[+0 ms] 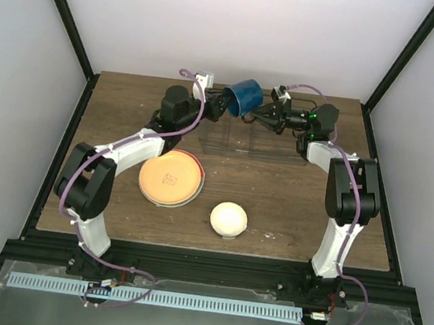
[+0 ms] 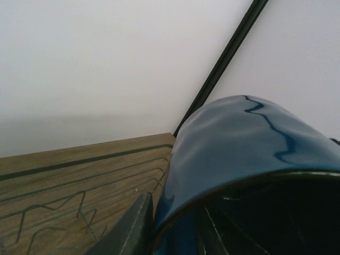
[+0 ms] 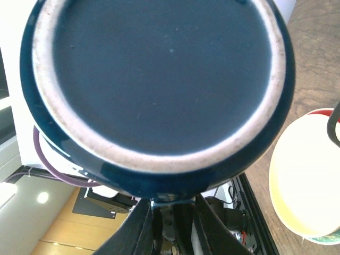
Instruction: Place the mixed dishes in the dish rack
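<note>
The dark blue mug (image 1: 246,95) hangs tilted over the wire dish rack (image 1: 277,156), between both grippers. My left gripper (image 1: 225,105) grips its rim. One finger (image 2: 133,226) lies against the outer wall of the mug (image 2: 239,138), and the other is hidden inside. My right gripper (image 1: 258,115) is shut on the mug's handle, below its base (image 3: 154,74). The orange-yellow plate (image 1: 170,177) lies on the table near the left arm, with the floral plate's rim (image 1: 200,178) showing beneath it. The cream bowl (image 1: 228,219) sits in front of the rack.
The rack's wires (image 2: 53,212) run well under the mug. White walls and black frame posts (image 1: 67,25) close in the table on three sides. The table's raised dark edge (image 1: 206,255) runs along the front.
</note>
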Robot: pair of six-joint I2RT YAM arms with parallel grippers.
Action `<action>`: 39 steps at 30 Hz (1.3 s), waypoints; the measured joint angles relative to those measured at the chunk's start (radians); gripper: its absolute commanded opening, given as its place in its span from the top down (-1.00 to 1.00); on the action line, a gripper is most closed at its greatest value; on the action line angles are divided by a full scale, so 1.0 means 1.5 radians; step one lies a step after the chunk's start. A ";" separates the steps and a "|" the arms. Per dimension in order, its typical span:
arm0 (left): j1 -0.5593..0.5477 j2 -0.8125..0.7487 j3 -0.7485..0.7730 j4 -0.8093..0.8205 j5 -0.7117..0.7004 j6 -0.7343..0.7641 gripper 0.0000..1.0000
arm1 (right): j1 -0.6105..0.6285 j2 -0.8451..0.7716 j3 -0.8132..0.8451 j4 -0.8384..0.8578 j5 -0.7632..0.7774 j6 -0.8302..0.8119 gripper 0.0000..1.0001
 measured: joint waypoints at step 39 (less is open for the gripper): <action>0.048 -0.072 0.113 -0.482 -0.338 0.237 -0.59 | -0.047 -0.008 0.339 -1.321 0.744 -1.024 0.99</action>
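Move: The right gripper already holds the mug by its handle, the mug's middle about 4 cm ahead of it and 4 cm to its left; the dish rack's middle is roughly 16 cm ahead, 5 cm right and 25 cm below. The left fingers are still on the mug's rim, its middle some 5 cm to their right; from the left hand the stacked plates lie about 11 cm back, 15 cm left and 29 cm down. Open the left gripper to free the mug's rim, dip about 6 cm and draw it away some 12 cm to the left. Keep the right gripper shut on the handle; swing it about 12 cm forward and 14 cm right, then sink some 11 cm towards the right half of the dish rack, tipping its fingers from leftward to downward. ##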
